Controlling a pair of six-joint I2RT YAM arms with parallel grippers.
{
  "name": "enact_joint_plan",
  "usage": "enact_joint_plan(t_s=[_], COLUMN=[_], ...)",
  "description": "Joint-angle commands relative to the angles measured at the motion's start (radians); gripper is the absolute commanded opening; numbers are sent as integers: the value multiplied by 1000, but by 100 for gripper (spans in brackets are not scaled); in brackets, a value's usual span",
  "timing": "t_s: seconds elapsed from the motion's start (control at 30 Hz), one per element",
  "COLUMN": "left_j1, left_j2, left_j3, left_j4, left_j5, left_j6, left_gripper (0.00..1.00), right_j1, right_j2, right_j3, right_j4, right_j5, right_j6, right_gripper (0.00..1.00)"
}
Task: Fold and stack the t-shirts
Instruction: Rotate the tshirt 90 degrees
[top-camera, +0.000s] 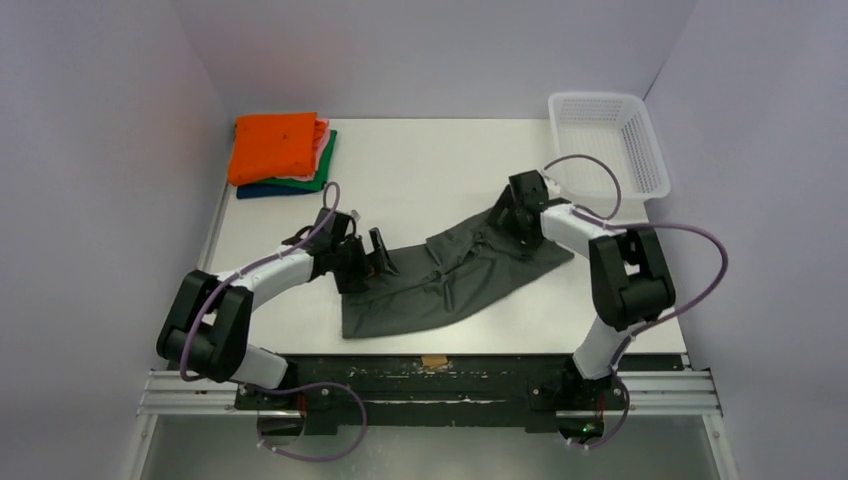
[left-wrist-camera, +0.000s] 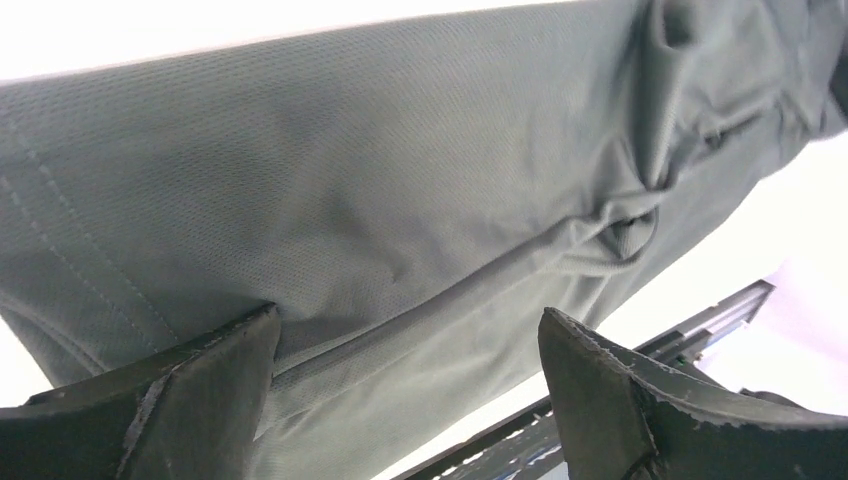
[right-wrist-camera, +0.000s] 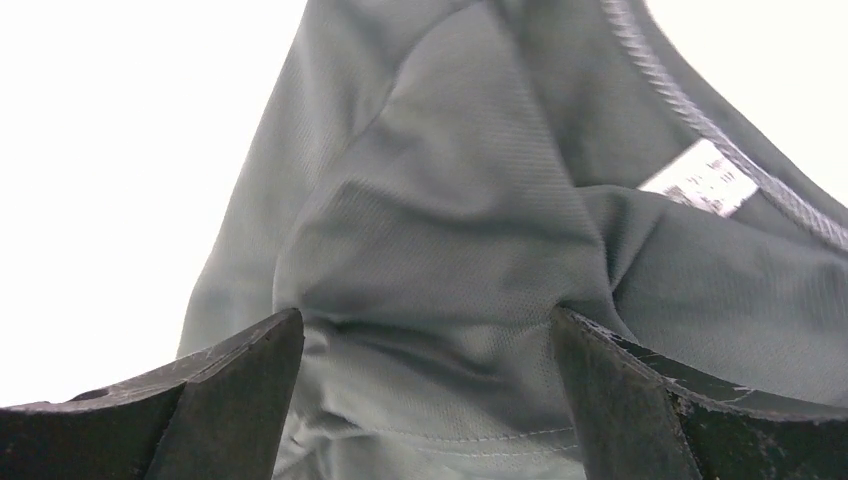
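A dark charcoal-grey t-shirt (top-camera: 450, 280) lies crumpled across the middle of the table. My left gripper (top-camera: 368, 262) is open at the shirt's left end, its fingers wide apart over the cloth (left-wrist-camera: 380, 170); the gripper shows in the left wrist view (left-wrist-camera: 408, 320). My right gripper (top-camera: 515, 215) is open at the shirt's upper right end. In the right wrist view (right-wrist-camera: 425, 318) it straddles a bunched fold (right-wrist-camera: 450, 200) near the collar and a white label (right-wrist-camera: 698, 178). Folded shirts are stacked at the back left: orange (top-camera: 275, 145) on top, then pink (top-camera: 322, 135), green (top-camera: 325, 165) and dark blue (top-camera: 262, 190).
A white plastic mesh basket (top-camera: 608, 140) stands at the back right corner of the table. White walls close in the left, back and right sides. The black rail (top-camera: 430, 375) with the arm bases runs along the near edge.
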Motion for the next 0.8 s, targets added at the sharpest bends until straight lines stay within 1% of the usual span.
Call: enact_joint_plan(t_s=[0.0,0.07,0.13,0.23,0.33,0.47,0.53,0.6,0.77], left_j1=[-49,-71,-111,-190,-275,-362,-402,-438,-524], left_j2=[72,89,99,114,164,239,248,253,272], left_j3=[-67,-71,-73,-72,-30,72,97,117,164], left_j4=[83,93,97,136,185,128,117,102,64], left_j5=[27,16,-12,-46,-49,-84,-101,-120,-147], left_j6=[-57,-86,-124,-193,-252,-280,-292,-302,-323], left_gripper=[100,100,100,100,100,100,100,100,100], right_j1=[-2,-2,-3,-2,5,21,26,32,37], right_j2=[289,392,498,650,790,933,984,1015,1007], right_j3=[214,367,578,806,997,1229,1314,1362,1378], right_j4=[127,84,6,-75,-117,-148,-134,-93,13], right_j5=[-100,-113,-130,-216,-316,-367,-372,-386,-397], right_j6=[4,-59,-137,-226,-240,-231,-228,-222,-210], right_gripper=[91,90,90,90,89,89,89,89,89])
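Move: The dark t-shirt lies under both open hands, its middle about 19 cm to the left hand's right, level fore and aft, and from the right hand some 12 cm back and 15 cm left, a centimetre or two below each. The folded stack stands about 32 cm ahead and 21 cm left of the left hand; the white basket is about 23 cm ahead and 24 cm right of the right hand. Open fingers on the t-shirt, right hand drags its end 28 cm forward and leftward; left slides 15 cm right. ##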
